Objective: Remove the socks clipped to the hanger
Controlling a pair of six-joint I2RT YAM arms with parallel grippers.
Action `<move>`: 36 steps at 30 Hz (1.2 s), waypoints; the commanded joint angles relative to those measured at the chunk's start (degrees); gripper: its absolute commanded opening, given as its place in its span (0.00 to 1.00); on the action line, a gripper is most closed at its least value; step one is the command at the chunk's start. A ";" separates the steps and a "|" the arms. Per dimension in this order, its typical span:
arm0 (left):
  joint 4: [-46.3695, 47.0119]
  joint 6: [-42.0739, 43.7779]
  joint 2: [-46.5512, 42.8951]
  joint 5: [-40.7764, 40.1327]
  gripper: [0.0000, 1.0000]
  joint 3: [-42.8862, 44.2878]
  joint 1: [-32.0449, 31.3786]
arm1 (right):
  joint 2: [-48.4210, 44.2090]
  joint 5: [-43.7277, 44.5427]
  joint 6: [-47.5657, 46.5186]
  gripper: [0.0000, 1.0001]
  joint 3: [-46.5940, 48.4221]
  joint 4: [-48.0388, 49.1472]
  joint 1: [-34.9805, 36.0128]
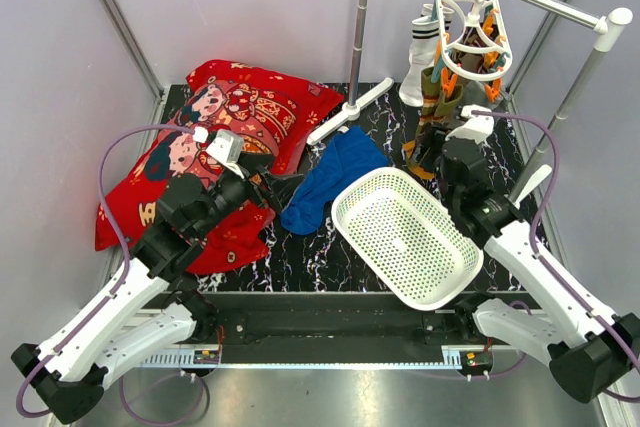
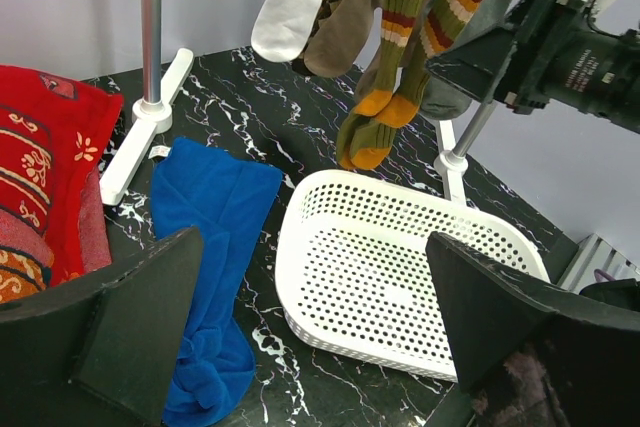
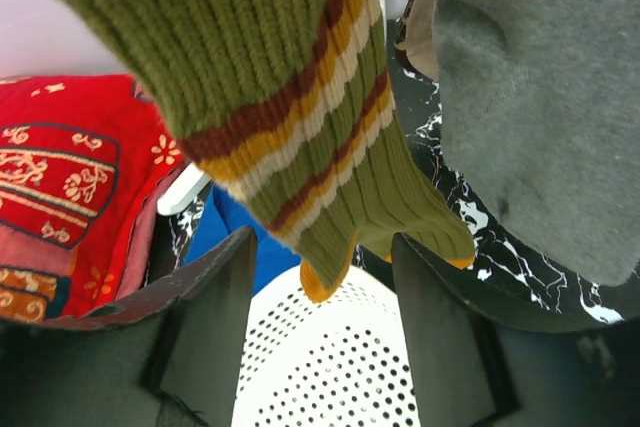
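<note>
The white ring hanger [image 1: 470, 32] hangs by its hook from the rail at the back right. The socks dangle from its pegs: a white one [image 2: 285, 2], a brown checked one [image 2: 335, 17], olive-green ones with orange toes [image 2: 385, 77] and a grey one [image 2: 470, 57]. My right gripper [image 1: 436, 152] is open just beside them. In the right wrist view the olive sock's toe [image 3: 320, 257] dips between its fingers, ungripped, with the grey sock [image 3: 540, 97] to the right. My left gripper [image 2: 315, 327] is open and empty, well above the table.
A white perforated basket [image 1: 440, 287] lies in front of the right arm. A blue cloth [image 1: 330, 187] lies left of it. A red patterned cushion [image 1: 250, 107] fills the back left. The rack's pole [image 1: 358, 37] and foot [image 1: 350, 112] stand mid-back.
</note>
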 commanded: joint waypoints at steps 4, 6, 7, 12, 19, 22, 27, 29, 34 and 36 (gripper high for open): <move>3.79 -0.41 -0.47 2.26 0.99 -0.37 0.14 | 3.27 6.66 -1.02 0.54 0.47 6.85 -0.34; 3.88 -0.49 -0.29 2.70 0.99 -0.37 0.05 | 3.54 5.96 -1.10 0.45 0.47 7.03 -0.52; 3.97 -0.49 -0.29 2.79 0.99 -0.55 0.14 | 3.28 4.82 -1.19 0.41 0.56 6.85 -0.52; 3.88 -0.23 0.49 3.76 0.99 -0.55 0.05 | -1.55 1.21 0.56 0.00 1.34 3.87 -0.52; 3.44 0.12 7.00 5.25 0.99 4.37 -4.86 | -4.90 -24.61 0.21 0.00 8.81 -4.65 -0.52; 3.61 0.91 9.63 4.55 0.99 7.61 -6.80 | -6.04 -29.37 2.05 0.00 10.13 -7.30 -0.52; 6.75 4.51 16.22 5.16 0.99 12.80 -8.83 | -7.89 -33.24 4.87 0.00 10.84 -6.51 -0.51; 8.96 4.95 20.07 9.87 0.99 14.03 -9.09 | -8.06 -34.21 5.31 0.00 11.02 -5.37 -0.52; 11.00 5.92 27.99 18.32 0.99 19.75 -9.97 | -8.15 -36.59 6.45 0.00 11.98 -4.14 -0.52; 12.75 7.23 28.79 19.05 0.99 19.32 -10.58 | -8.85 -35.89 6.71 0.00 12.16 -4.22 -0.52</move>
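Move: The striped sock hangs right at my half-open right fingers, its middle about 2 cm ahead, 1 cm to the left and 4 cm up. Beyond it the second striped sock hangs about 6 cm ahead and 1 cm to the right of my hand; the grey sock is some 8 cm right and 4 cm ahead. The basket's middle lies about 10 cm back, straight below by some 22 cm. From my left hand the striped sock is roughly 20 cm right and 9 cm ahead. I nudge my right hand a touch forward and shut its fingers on the striped sock near its stripes, then keep the pinch and pull it up, back and left, some 8 or 9 cm each way, away from the other socks, turning the hand about 35 degrees counter-clockwise. Meanwhile my left hand, still wide open, sweeps about 13 cm right towards the held sock, dipping briefly and turning clockwise. ##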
